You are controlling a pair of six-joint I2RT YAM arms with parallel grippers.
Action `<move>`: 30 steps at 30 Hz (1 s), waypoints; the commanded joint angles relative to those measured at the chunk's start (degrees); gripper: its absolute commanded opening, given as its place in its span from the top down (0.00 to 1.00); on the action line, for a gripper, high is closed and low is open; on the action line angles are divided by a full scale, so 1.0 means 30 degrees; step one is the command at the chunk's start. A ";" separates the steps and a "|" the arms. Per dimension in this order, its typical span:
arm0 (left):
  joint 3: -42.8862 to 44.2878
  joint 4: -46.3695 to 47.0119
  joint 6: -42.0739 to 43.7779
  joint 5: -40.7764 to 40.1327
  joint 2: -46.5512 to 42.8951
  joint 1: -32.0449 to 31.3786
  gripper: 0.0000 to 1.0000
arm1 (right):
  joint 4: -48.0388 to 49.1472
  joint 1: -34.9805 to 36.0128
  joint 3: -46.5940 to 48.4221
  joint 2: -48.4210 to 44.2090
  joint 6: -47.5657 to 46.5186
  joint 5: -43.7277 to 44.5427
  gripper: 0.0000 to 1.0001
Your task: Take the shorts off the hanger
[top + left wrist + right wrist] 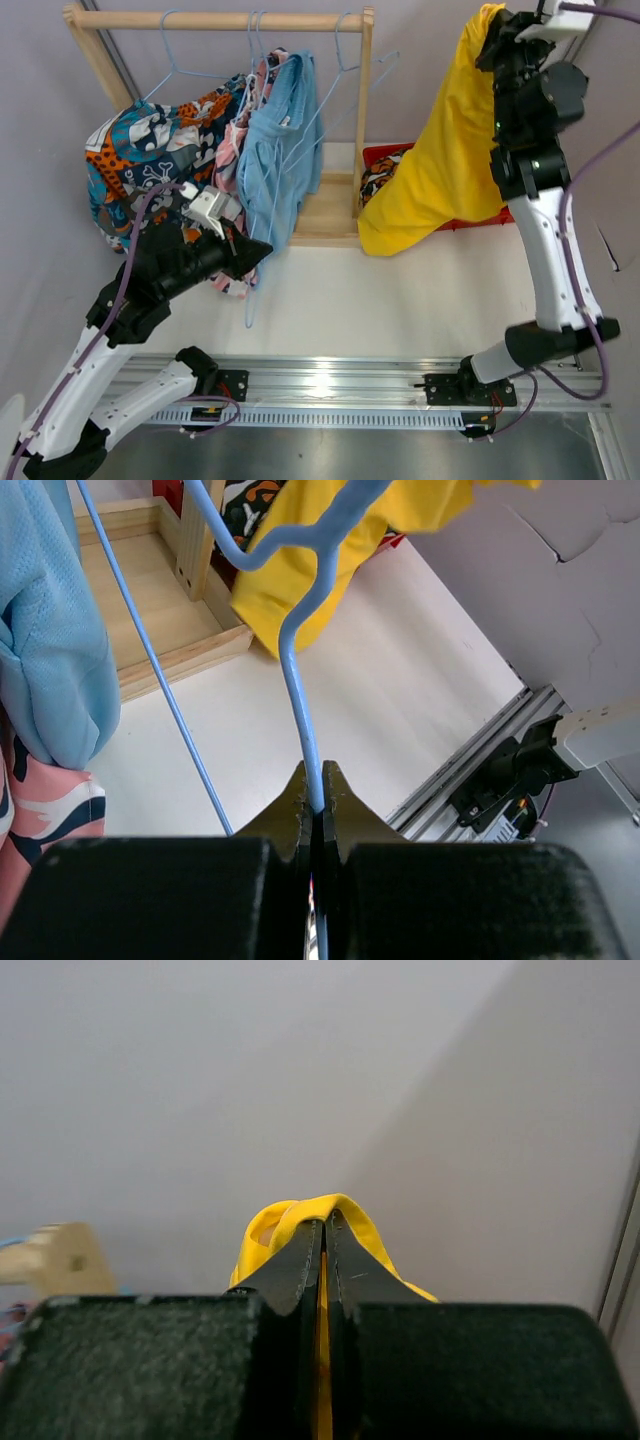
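My right gripper (497, 25) (323, 1225) is raised high at the back right, shut on the waistband of the yellow shorts (440, 160) (272, 1228). They hang down with their lower end over the red bin (388, 153). My left gripper (262, 254) (317, 780) is shut on the wire of a bare light blue hanger (300, 680) in front of the rack. Light blue shorts (282, 150) (50, 630), pink shorts (232, 145) (40, 815) and teal-orange patchwork shorts (140, 145) hang on the wooden rack (220, 19).
Black-orange-white shorts (377, 177) lie in the red bin beside the rack's right post (365, 110). The rack's wooden base (325, 215) sits between the two arms. A metal rail (330, 385) runs along the near table edge.
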 commanded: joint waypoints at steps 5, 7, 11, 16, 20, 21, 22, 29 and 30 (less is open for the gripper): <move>-0.0016 0.1717 -0.0152 -0.0270 0.0829 -0.0102 1.00 | 0.1880 -0.4421 0.1503 0.4275 0.3638 -0.3184 1.00; 0.0013 0.1951 -0.0035 -0.0533 0.1297 -0.0102 1.00 | 0.2113 -0.4806 0.0715 0.4573 0.3993 -0.3594 1.00; 0.0742 0.2099 0.0345 -0.1440 0.2731 -0.0102 1.00 | 0.4513 -0.5100 -0.5166 0.3495 0.4842 -0.3772 1.00; 0.3083 0.1894 0.1282 -0.3137 0.4635 -0.0072 1.00 | 0.4695 -0.5130 -1.2583 0.2349 0.7185 -0.4651 0.57; 0.4900 0.1543 0.1809 -0.3522 0.6391 -0.0072 1.00 | 0.5364 -0.5071 -1.7152 0.0916 0.9236 -0.5267 0.46; 0.5225 0.1484 0.1898 -0.3493 0.6715 -0.0072 1.00 | 0.5976 -0.5013 -1.8119 0.0448 0.9587 -0.5121 0.46; 0.5982 0.1280 0.2015 -0.3493 0.7038 -0.0072 1.00 | 0.6272 -0.4954 -1.9955 -0.0630 0.9997 -0.5120 0.45; 1.1542 0.0751 0.2690 -0.2381 1.0435 0.0366 1.00 | 0.6511 -0.4135 -2.5385 -0.6054 1.0207 -0.5207 0.45; 1.1933 0.0693 0.2632 -0.2003 1.1309 0.0512 1.00 | 0.6249 -0.4047 -2.5829 -0.6727 1.0206 -0.5091 0.45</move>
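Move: The yellow shorts already hang from the right hand; the red bin they are bound for lies about 16 cm ahead, 8 cm to its right and 60 cm below. The camouflage shorts lie in the bin, and the rack's right post stands roughly 22 cm left and 12 cm ahead. From the left hand, which holds the empty hanger, the rail's right end is some 38 cm ahead, 18 cm right and 22 cm higher; the denim shorts hang about 25 cm straight ahead at its height. The yellow shorts are flung out over the red bin and let go: the right hand swings about 15 cm forward and down, then opens its fingers wide while dropping on and drawing back, some 45 cm lower overall and tipping down nearly 50 degrees. The empty hanger stays pinched in the left hand, which carries it forward, slightly right and finally up, towards the rail. ##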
